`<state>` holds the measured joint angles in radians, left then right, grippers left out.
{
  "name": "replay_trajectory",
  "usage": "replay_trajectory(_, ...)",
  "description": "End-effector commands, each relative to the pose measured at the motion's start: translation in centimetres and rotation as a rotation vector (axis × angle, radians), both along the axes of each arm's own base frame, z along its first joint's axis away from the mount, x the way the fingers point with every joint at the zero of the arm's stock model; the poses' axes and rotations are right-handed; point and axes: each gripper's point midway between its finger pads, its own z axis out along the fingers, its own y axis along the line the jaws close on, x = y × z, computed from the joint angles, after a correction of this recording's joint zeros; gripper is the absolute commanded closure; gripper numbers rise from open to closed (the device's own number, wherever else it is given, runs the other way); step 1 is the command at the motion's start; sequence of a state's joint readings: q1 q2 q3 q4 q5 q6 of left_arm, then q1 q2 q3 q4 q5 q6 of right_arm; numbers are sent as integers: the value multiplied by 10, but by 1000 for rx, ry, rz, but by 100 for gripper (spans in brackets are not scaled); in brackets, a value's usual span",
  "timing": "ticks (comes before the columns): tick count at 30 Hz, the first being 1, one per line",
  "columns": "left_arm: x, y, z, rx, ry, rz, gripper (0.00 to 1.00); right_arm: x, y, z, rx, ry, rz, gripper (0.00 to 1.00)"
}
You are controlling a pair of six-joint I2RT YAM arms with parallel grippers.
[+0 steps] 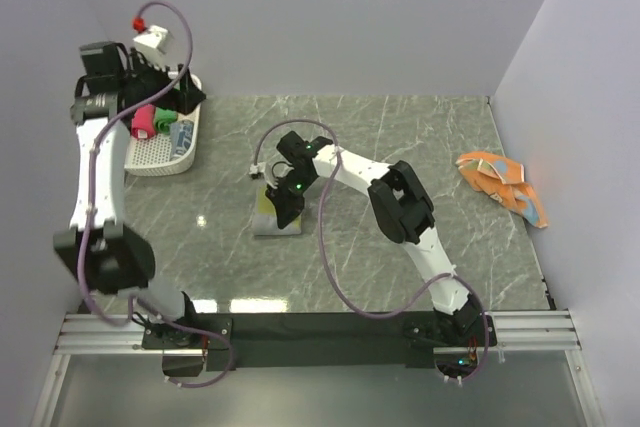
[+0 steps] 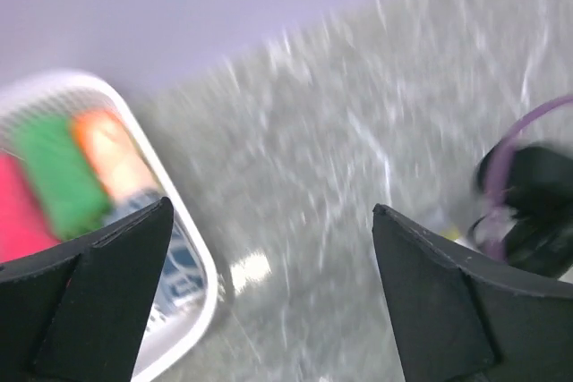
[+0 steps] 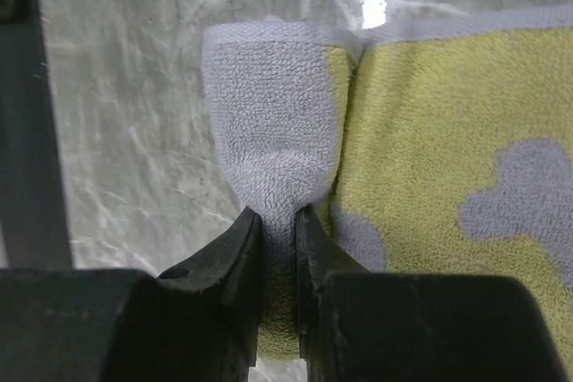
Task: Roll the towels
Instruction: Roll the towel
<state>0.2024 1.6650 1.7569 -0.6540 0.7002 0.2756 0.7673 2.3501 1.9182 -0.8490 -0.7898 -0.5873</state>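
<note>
A yellow towel (image 3: 439, 131) with grey patches and a grey underside lies flat mid-table (image 1: 278, 219). My right gripper (image 3: 278, 221) is shut on its folded-over grey corner (image 3: 269, 96), pinching the cloth between both fingers; from above it sits over the towel (image 1: 283, 205). My left gripper (image 2: 269, 284) is open with nothing between its fingers, hovering by the white basket (image 2: 192, 248) at the far left (image 1: 160, 97). Rolled towels lie in the basket: green (image 2: 54, 176), orange (image 2: 112, 154), pink-red (image 2: 16, 221). A crumpled orange towel (image 1: 503, 185) with light-blue marks lies at the far right.
The white perforated basket (image 1: 165, 157) stands at the table's back left, against the wall. Purple cables loop off both arms. The right arm's elbow (image 1: 400, 202) hangs over mid-table. The left wrist view is motion-blurred.
</note>
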Motion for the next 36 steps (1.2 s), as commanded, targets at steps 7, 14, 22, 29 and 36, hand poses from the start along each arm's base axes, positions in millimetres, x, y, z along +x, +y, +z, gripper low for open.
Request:
replay_trajectory(7,-64,-31,-20,253,-27,-162,1,-19,-24,-36,-150,297,-63,100)
replay_trajectory(14,-164,-95,-130,562,-83,-435,0,-20,-31,-47,-174,410,-109,100)
replay_trajectory(22,-214,-164,-197,566,-14,-710,9,-21,-34,-51,-153,515,-154,100)
replay_trajectory(29,-205,-186,-234,635,-42,-760,20,-22,-37,-54,-158,518,-146,100)
replay_trajectory(36,-206,-188,-267,723,-40,-831,36,-20,-34,-51,-140,522,-148,100)
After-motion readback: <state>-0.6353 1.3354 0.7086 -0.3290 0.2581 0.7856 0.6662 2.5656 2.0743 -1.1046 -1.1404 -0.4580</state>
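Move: The towel's roll lies crosswise, its middle about 19 cm back, 22 cm right and 28 cm below the raised left hand. The white basket stands some 3 cm ahead and 8 cm left of that hand, about 27 cm lower. The right fingers already grip the roll, whose middle is some 2 cm farther left and 1 cm below them. The unrolled flap of the towel lies about 5 cm ahead of the roll. Up some 8 cm and back first, then the left hand sweeps back, right and steeply down from beside the basket, ending over 25 cm lower at the roll's left end, its wrist swinging clockwise and its wide-open fingers narrowing to about two-thirds. The right hand keeps its pinch on the roll, twisting about 30 degrees so its top goes forward, while easing a couple of centimetres right and back. ##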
